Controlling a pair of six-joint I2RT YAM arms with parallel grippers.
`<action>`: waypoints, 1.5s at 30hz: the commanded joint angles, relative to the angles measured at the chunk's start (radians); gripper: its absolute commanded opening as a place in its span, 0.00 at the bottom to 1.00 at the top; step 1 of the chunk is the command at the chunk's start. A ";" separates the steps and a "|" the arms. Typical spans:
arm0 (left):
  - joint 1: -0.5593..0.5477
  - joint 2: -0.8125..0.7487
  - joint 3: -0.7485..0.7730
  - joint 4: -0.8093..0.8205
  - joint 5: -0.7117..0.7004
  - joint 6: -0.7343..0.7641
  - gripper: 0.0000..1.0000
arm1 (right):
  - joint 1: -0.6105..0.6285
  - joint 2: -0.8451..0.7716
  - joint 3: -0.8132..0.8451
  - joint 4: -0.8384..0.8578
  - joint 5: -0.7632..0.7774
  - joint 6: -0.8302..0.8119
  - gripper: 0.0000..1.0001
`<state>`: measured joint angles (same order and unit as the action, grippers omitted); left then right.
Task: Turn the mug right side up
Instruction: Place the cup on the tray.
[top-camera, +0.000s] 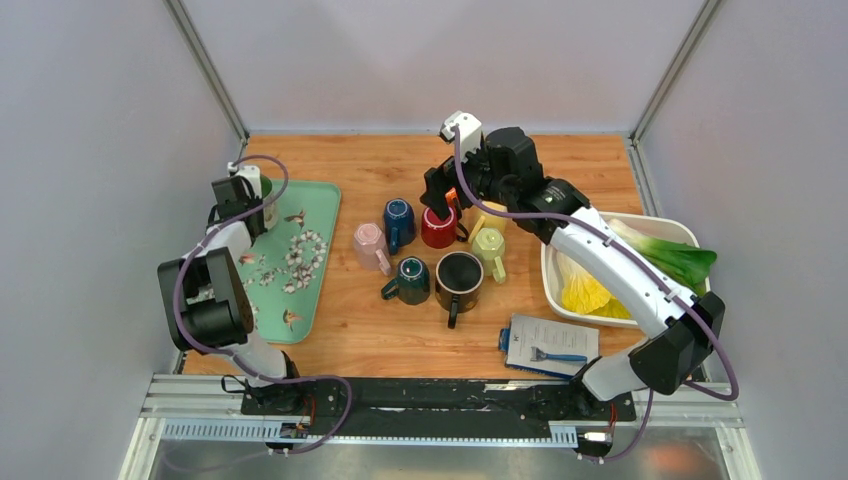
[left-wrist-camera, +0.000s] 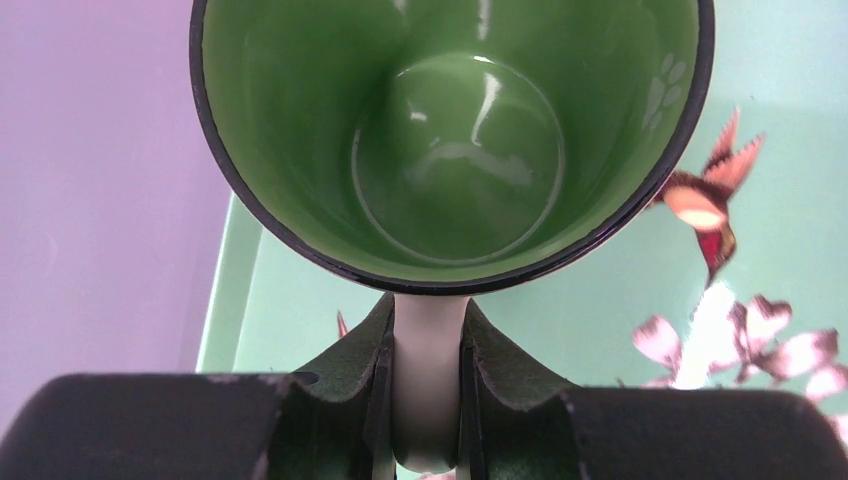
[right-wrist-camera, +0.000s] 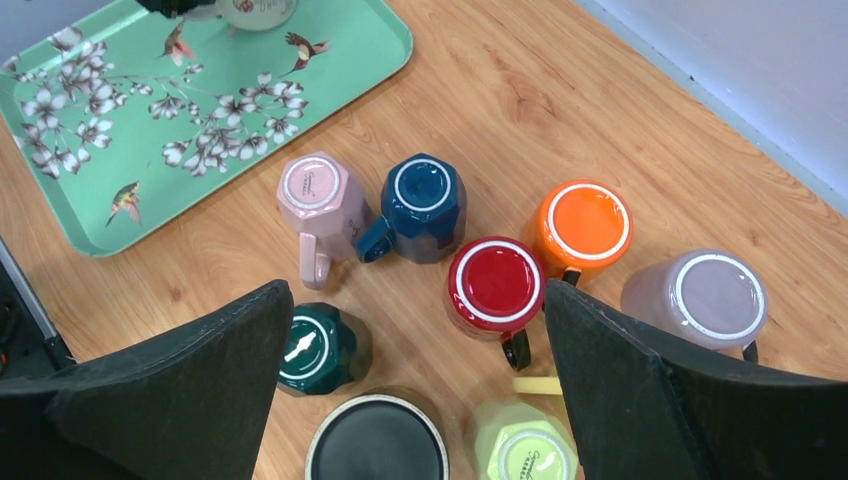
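Observation:
My left gripper (left-wrist-camera: 430, 335) is shut on the white handle of a mug with a green inside and black rim (left-wrist-camera: 455, 150). The mug's mouth faces the wrist camera, over the far corner of the mint floral tray (left-wrist-camera: 600, 300). I cannot tell whether it rests on the tray. My right gripper (right-wrist-camera: 418, 300) is open and empty, high above a cluster of upside-down mugs: pink (right-wrist-camera: 315, 190), navy (right-wrist-camera: 425, 195), red (right-wrist-camera: 495, 283), orange (right-wrist-camera: 580, 222), grey (right-wrist-camera: 710, 298), dark green (right-wrist-camera: 315, 348), black (right-wrist-camera: 378, 445) and lime (right-wrist-camera: 525, 450).
The tray (top-camera: 320, 200) lies at the left of the wooden table. A white bin (top-camera: 553, 290) with a leek and yellow things stands at the right. A booklet with a blue razor (top-camera: 550, 345) lies near the front edge. Grey walls close in the sides.

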<state>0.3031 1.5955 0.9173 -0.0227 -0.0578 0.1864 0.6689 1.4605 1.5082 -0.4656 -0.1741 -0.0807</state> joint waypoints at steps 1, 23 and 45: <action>0.025 0.063 0.095 0.066 -0.095 -0.001 0.00 | -0.005 -0.049 -0.018 0.034 -0.007 -0.047 1.00; 0.073 0.234 0.279 -0.064 0.137 0.102 0.27 | -0.005 -0.011 -0.018 0.004 -0.048 -0.102 1.00; 0.067 0.088 0.181 -0.148 0.162 -0.040 0.65 | -0.005 -0.026 -0.059 0.021 -0.059 -0.103 1.00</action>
<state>0.3729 1.7569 1.1004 -0.1467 0.0608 0.2089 0.6689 1.4532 1.4601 -0.4732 -0.2192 -0.1772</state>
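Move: The left hand already holds the upright, green-lined mug by its handle, just above the tray. Its spot in the tray's far-left corner is about 10 cm ahead, 5 cm left and 2 cm below. The pink mug stands some 21 cm right and 4 cm back, the blue mug about 28 cm right and 1 cm ahead, both a little lower. From the right hand the spot lies about 14 cm ahead, 50 cm left, 25 cm below. Bring the left gripper about 5 cm forward and 4 cm left, keeping its pinch on the handle, to carry the mug level into the tray's far-left corner. Then sink about 2 cm while easing slightly back and right, open the fingers to let go of the handle, and draw back and to the right the way you came. ##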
